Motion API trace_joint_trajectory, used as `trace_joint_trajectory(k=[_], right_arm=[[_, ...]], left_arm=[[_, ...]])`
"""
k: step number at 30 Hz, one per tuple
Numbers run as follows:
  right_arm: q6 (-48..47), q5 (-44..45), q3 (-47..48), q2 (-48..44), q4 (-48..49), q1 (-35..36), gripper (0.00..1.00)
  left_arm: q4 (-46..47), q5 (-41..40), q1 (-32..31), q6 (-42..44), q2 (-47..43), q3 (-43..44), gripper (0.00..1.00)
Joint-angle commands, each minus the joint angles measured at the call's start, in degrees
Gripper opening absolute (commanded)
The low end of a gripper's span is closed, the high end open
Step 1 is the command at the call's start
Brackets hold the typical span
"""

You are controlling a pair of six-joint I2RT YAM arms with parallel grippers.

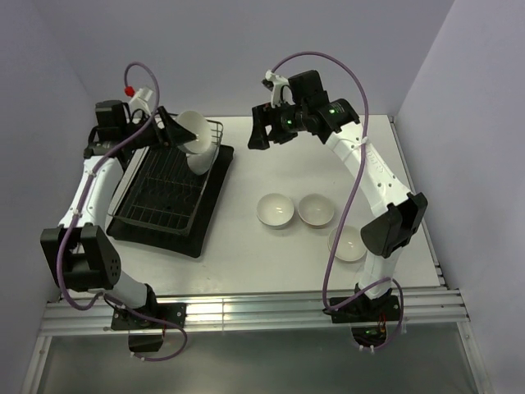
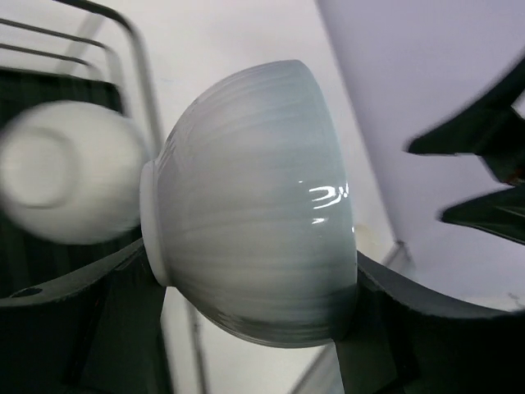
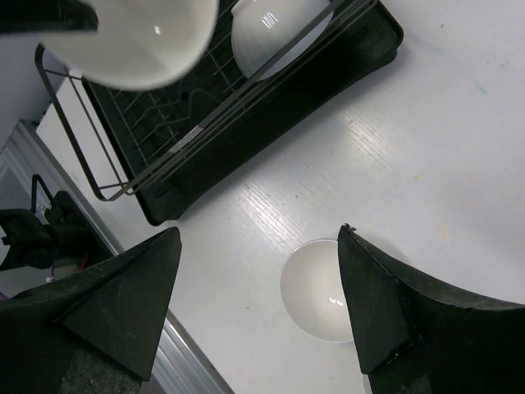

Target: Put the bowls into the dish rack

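My left gripper (image 1: 179, 136) is shut on a white bowl (image 1: 195, 129), holding it on its side above the far right corner of the dish rack (image 1: 160, 193). In the left wrist view the held bowl (image 2: 254, 205) fills the space between my fingers (image 2: 410, 328). A second bowl (image 1: 202, 161) leans in the rack below it and is blurred in the left wrist view (image 2: 66, 185). Three more bowls sit upright on the table (image 1: 276, 210), (image 1: 316, 210), (image 1: 348, 244). My right gripper (image 1: 261, 135) is open and empty, raised above the table right of the rack.
The rack sits on a flat black tray (image 1: 209, 217) at the left of the white table. In the right wrist view the rack (image 3: 205, 115), the held bowl (image 3: 143, 41) and one table bowl (image 3: 316, 287) show. Walls close in at the back and sides.
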Motion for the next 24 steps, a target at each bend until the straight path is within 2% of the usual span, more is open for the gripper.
trace_joint_trajectory(k=[1,3,12,24], right_arm=[[-0.7,-0.7,1.3,-3.9,1.2,-0.9,0.84],[-0.8,-0.7,0.9,-4.0,1.0,-1.0,0.84],[-1.1,-0.3,0.4,-4.4,0.8,-1.5,0.84],[-1.3,-0.2,-0.3,-4.2,0.7,-1.6,0.84]], left_arm=[[-6.2,-4.6,3.6,13.1,1.6,7.0,0.0],[-8.9,-8.3,4.7,16.8,3.0,8.3,0.0],[-9.5,-16.8,5.7,30.4,6.7,9.0,0.0],[-10.6,-19.8,5.6,36.4,14.0,13.2,0.0]])
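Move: My left hand still grips a bowl above the rack; the free slot I take it to lies about 8 cm ahead of that hand, 11 cm to its left and some 18 cm below. The bowl already racked is about 8 cm ahead, 1 cm left and 20 cm down. The rack's far rim stands roughly 20 cm ahead, 1 cm left and 17 cm below. From my empty right hand the slot is about 26 cm left, 9 cm ahead and 20 cm below. I swing the held bowl left, away from my right hand and past the racked bowl, at first almost level, then curve down towards the free slot, covering about 11 cm left, 10 cm down and 6 or 7 cm forward. As I go, my left wrist rolls some 30 degrees so the fingers point more steeply down, and they keep their grip on the bowl. ##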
